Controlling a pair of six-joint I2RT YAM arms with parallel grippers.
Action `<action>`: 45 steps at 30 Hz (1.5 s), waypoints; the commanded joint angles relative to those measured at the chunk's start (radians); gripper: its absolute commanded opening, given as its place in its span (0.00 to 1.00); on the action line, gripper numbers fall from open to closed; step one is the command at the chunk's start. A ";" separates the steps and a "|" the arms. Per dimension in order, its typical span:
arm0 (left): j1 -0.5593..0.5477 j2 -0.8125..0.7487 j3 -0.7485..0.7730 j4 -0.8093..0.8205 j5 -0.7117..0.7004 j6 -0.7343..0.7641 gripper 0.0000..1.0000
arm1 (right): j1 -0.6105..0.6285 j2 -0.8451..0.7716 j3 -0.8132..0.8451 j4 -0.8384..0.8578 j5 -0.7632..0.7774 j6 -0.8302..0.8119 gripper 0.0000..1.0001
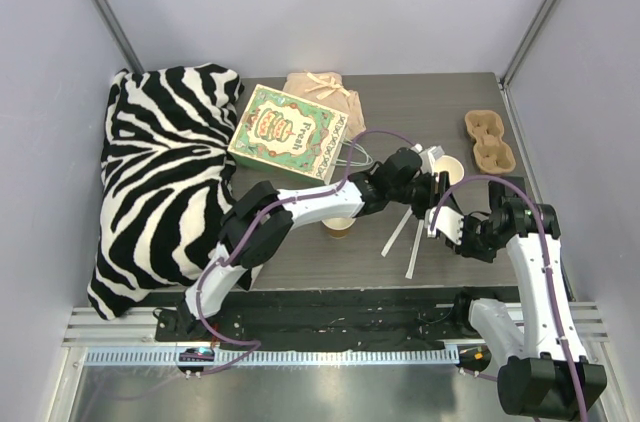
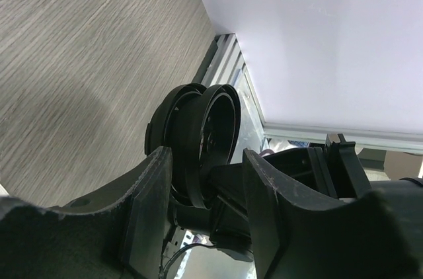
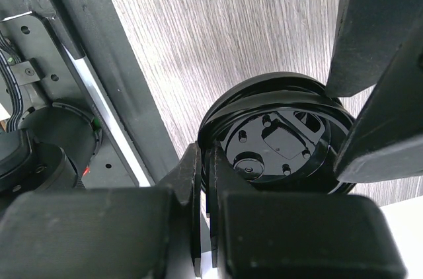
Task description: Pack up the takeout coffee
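Note:
Two nested black lids (image 3: 277,140) hang in the air over the table's right middle, held only by my right gripper. My right gripper (image 3: 206,153) is shut on their near rim. My left gripper (image 2: 205,157) brackets the same lids (image 2: 198,127), and its fingers (image 3: 377,41) are still closing on the far rim from either face. In the top view my left gripper (image 1: 432,190) and right gripper (image 1: 440,222) meet tip to tip. A brown paper cup (image 1: 340,224) without a lid stands under the left forearm. The takeout coffee, as a lidded cup, is out of view.
A second open cup (image 1: 450,170) with a pale inside stands just behind the grippers. A kraft cup carrier (image 1: 490,140) lies at the back right. A printed paper bag (image 1: 288,132) lies flat beside a zebra cloth (image 1: 165,182). White stirrers (image 1: 410,242) lie below the grippers.

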 commanded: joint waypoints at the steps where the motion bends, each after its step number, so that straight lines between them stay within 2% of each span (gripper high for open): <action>1: -0.022 0.020 0.060 0.029 -0.003 0.011 0.49 | 0.005 0.003 -0.009 -0.022 0.013 0.030 0.01; 4: -0.025 0.046 0.073 0.022 -0.003 0.023 0.48 | 0.005 0.001 -0.033 0.053 0.045 0.073 0.01; 12: -0.022 0.103 0.143 0.002 -0.003 0.078 0.36 | 0.005 -0.025 -0.079 0.179 0.083 0.093 0.01; 15: -0.020 0.115 0.154 0.002 -0.008 0.080 0.28 | 0.005 -0.020 -0.099 0.219 0.111 0.096 0.01; 20: -0.003 0.143 0.191 -0.008 -0.015 0.075 0.07 | 0.005 -0.019 -0.130 0.291 0.136 0.115 0.01; 21: 0.000 0.146 0.198 -0.009 -0.020 0.077 0.03 | 0.005 -0.019 -0.132 0.299 0.140 0.119 0.05; 22: 0.001 0.150 0.204 -0.014 -0.024 0.078 0.00 | 0.005 -0.017 -0.133 0.313 0.146 0.124 0.13; 24: 0.009 0.153 0.220 -0.015 -0.023 0.081 0.00 | 0.005 -0.019 -0.138 0.325 0.157 0.129 0.17; 25: 0.011 0.155 0.226 -0.020 -0.023 0.083 0.00 | 0.005 -0.017 -0.138 0.331 0.162 0.132 0.28; 28: 0.014 0.150 0.244 -0.026 -0.021 0.096 0.00 | 0.005 -0.020 -0.136 0.333 0.176 0.147 0.50; 31: 0.018 0.150 0.264 -0.040 -0.026 0.113 0.00 | 0.005 -0.028 -0.130 0.333 0.183 0.161 0.62; 35: 0.034 0.140 0.272 -0.044 -0.034 0.113 0.00 | 0.005 -0.049 -0.081 0.307 0.173 0.193 0.66; 45: 0.090 -0.001 0.241 -0.121 -0.041 0.195 0.00 | 0.005 -0.099 0.129 0.036 -0.062 0.234 0.67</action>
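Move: The black lid, still pinched by the right fingers, has its rim in the left hand's open jaws, its middle about 4 cm to the left hand's right, 1 cm back and 2 cm lower. The open cup stands some 7 cm ahead of the left hand, 2 cm right and 8 cm down; the straws lie about 4 cm back, 7 cm left and 12 cm below. From the right hand the lid's middle is about 3 cm ahead, 1 cm left and 1 cm lower. Left hand sinks 3 cm, pinches the black lid's rim, then goes forward while the right opens and rises. ##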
